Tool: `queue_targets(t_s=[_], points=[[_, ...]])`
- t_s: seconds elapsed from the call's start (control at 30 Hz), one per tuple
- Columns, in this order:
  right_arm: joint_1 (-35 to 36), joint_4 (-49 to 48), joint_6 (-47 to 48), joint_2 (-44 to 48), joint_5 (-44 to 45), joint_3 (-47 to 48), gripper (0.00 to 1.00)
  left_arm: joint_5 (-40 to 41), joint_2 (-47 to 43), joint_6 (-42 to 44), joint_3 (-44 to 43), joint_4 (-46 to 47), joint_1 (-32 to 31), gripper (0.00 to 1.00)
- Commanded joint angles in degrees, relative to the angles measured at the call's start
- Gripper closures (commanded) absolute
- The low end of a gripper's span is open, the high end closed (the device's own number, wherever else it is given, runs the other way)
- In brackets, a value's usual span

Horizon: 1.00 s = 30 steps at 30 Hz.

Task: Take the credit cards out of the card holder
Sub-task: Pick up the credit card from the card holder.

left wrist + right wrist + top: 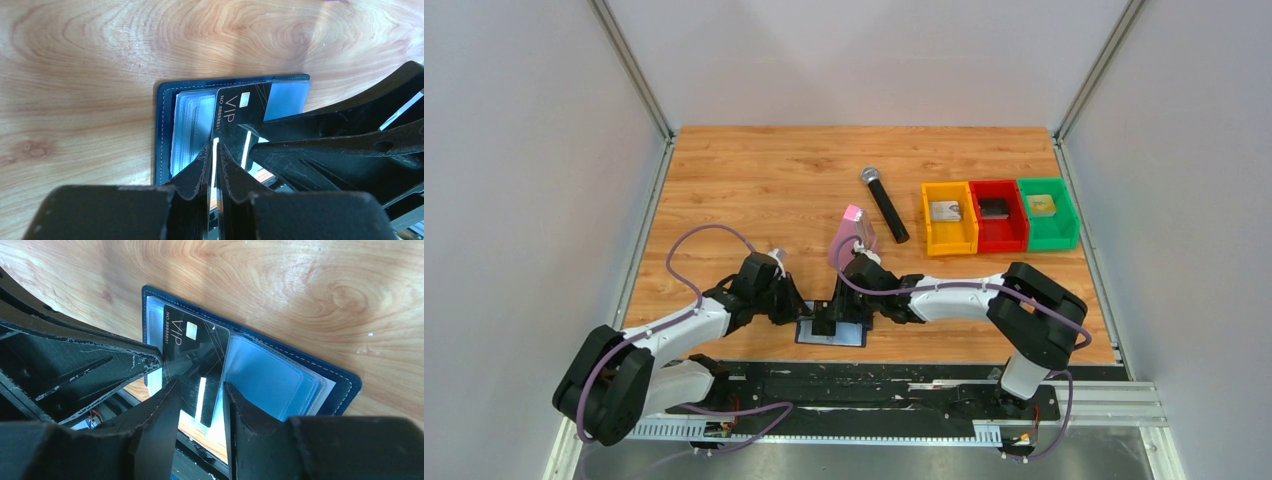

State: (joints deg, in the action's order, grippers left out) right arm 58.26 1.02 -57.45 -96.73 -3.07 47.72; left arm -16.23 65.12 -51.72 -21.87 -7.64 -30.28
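Observation:
The navy card holder [849,337] lies open by the table's near edge, its pale blue sleeves [280,375] facing up. A black credit card [192,345] marked "VIP" lies slantwise across the sleeves. Its lower end lies within the holder. In the left wrist view the card [242,107] sits just beyond my left gripper [216,147]. That gripper is shut to a thin slit with nothing in it. Its tips rest at the card's edge on the holder's left leaf [165,130]. My right gripper [200,387] is open and straddles the card's lower end, with a gap showing beside the card.
A pink metronome [854,232] stands just behind the right wrist, with a black microphone [885,204] beyond it. Yellow [949,248], red [999,246] and green [1050,243] bins sit at the back right. The table's near edge runs right beside the holder.

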Motion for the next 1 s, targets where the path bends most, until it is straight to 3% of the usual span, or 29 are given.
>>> queue_targets(t_s=[0.0,0.3,0.53,0.73,0.97], points=[[-0.08,-1.80,-1.19,-1.29,0.87,1.49,0.63,-0.29,0.99,0.54,1.49,1.56,0.14,0.86],[-0.46,-7.91,-0.27,0.69,0.30,-1.83,0.74,-0.74,1.06,0.35,1.90,1.96,0.14,0.86],[-1.93,-14.97,0.15,2.49,-4.63,-6.24,1.00,-2.22,0.26,-0.66,2.25,3.02,0.18,0.86],[-2.35,-19.71,1.98,5.75,-6.23,-10.01,1.00,-3.45,-0.49,-1.18,2.26,3.83,0.14,0.85],[-3.38,-17.30,4.95,9.69,-6.97,-10.96,1.00,-4.06,-1.74,-0.21,0.02,1.51,0.14,0.79]])
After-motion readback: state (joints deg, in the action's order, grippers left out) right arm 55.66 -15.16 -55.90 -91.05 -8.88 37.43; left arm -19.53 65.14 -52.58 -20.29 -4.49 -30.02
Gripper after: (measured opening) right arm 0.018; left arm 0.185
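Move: The black VIP card lies on the open card holder with its middle about 2 cm to the right hand's left, level with it and some 1 cm below; the open fingers are over the card's right-hand edge. The holder's middle is straight below that hand, some 2 cm down and 1 cm back. The pink metronome stands about 16 cm ahead of the right hand and 4 cm to its right. From the left hand the card's middle is about 3 cm to the right, level, 1 cm down. Dipping just under 1 cm and easing slightly forward and right, the right hand shuts its fingers on the card's right-hand edge, then lifts it nearly 3 cm from that lowest point, the wrist rolling some 10 degrees so its left side rises. The left hand stays with its nearly closed fingertips at the card's left edge. ##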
